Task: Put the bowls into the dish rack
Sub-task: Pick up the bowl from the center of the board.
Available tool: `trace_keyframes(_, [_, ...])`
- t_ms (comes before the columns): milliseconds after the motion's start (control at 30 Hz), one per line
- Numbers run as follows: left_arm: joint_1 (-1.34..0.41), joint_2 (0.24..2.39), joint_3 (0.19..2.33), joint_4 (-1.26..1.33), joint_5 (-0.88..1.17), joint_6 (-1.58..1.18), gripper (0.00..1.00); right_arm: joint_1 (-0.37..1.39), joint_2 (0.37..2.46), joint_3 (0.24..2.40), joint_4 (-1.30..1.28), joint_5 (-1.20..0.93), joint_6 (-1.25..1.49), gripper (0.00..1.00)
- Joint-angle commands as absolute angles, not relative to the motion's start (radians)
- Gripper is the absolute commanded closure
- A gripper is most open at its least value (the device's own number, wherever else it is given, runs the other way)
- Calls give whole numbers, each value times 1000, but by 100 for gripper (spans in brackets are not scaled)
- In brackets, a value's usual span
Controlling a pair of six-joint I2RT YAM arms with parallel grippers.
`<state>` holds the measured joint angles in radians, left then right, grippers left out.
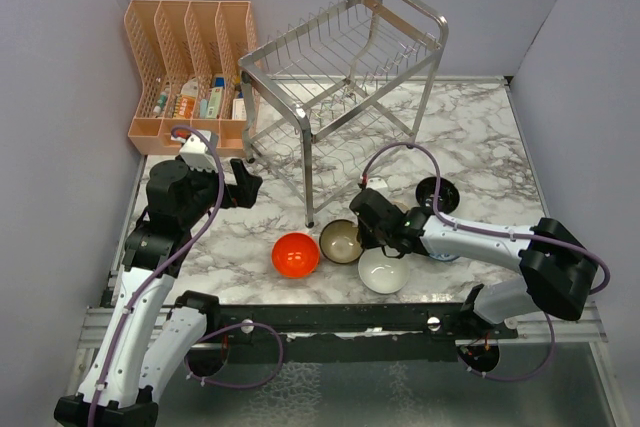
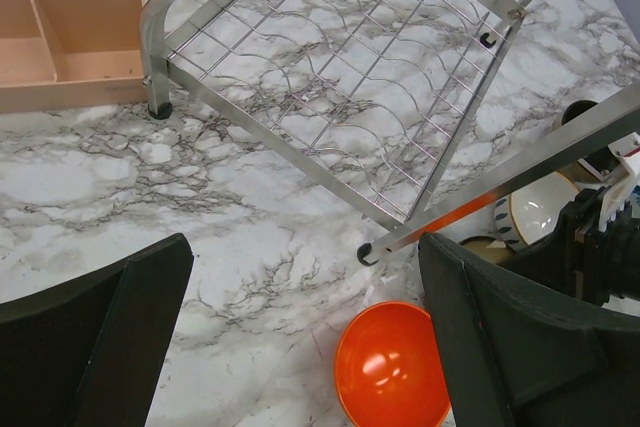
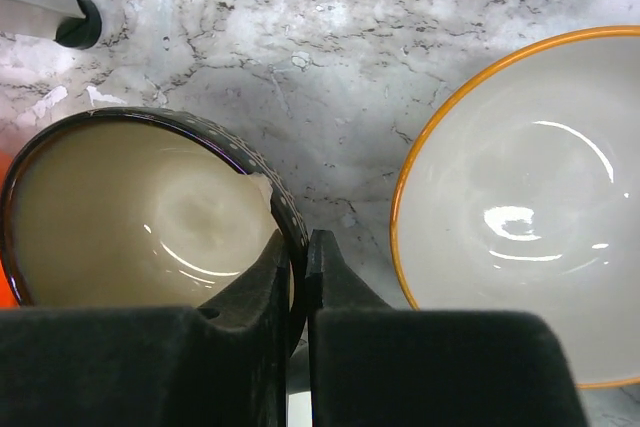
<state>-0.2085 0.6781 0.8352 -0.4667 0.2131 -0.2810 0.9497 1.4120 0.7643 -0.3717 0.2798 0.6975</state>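
Observation:
The steel wire dish rack (image 1: 340, 57) stands at the back centre and holds no bowls. In front of it on the marble lie a red-orange bowl (image 1: 296, 254), a dark brown bowl with a cream inside (image 1: 341, 241) and a white bowl (image 1: 383, 270). My right gripper (image 3: 298, 242) is shut on the dark brown bowl's (image 3: 140, 207) rim, one finger inside and one outside. Next to it lies the white bowl (image 3: 520, 207), orange at the rim. My left gripper (image 2: 300, 337) hangs open above the table, left of the red-orange bowl (image 2: 390, 367). A blue-patterned bowl (image 2: 535, 212) shows under my right arm.
A peach slotted organiser (image 1: 190, 47) with small bottles stands at the back left, beside the rack. A dark round object (image 1: 438, 193) lies right of the rack's front legs. The rack's lower tier (image 2: 340, 77) spreads in front of my left gripper. Grey walls close in both sides.

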Motion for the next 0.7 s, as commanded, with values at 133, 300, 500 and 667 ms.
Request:
trace_keyframes(133, [-215,663,844,-475,185,-273,1,964,1339,848,-421,414,688,99])
trace_keyframes(300, [-217,660,844,-476,186,-278,1,964,1321,890,-414,476,636,99])
trace_keyframes(500, [-221,659,852,-481,186,-280,1,965,1344,983,-401,624,567,99])
trace_keyframes(667, [-224,655,863,-491,183,-280,1,965,1387,1055,-404,756,525,99])
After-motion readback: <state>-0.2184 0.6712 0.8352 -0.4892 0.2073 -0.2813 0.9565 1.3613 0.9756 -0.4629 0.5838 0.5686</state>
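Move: The right hand already has the brown bowl pinched by its right rim, the bowl's middle about 5 cm to the left and 2 cm down. The dish rack's middle stands about 20 cm ahead, 7 cm left and 12 cm above. Of the neighbours, all 3 cm lower than the hand, the orange-rimmed bowl is 5 ahead and 6 right, the white bowl 6 back and 5 right, the orange bowl 3 back and 14 left. From the left hand the rack is roughly 18 ahead, 13 right and 10 below. Up first, almost straight, then up and forward together with gathering speed, the right hand carries the brown bowl off the board towards the dish rack, about 9 cm higher and 6 cm farther out in all. The fingers stay shut on the rim while the wrist tips the fingertips some 20 degrees upward. ##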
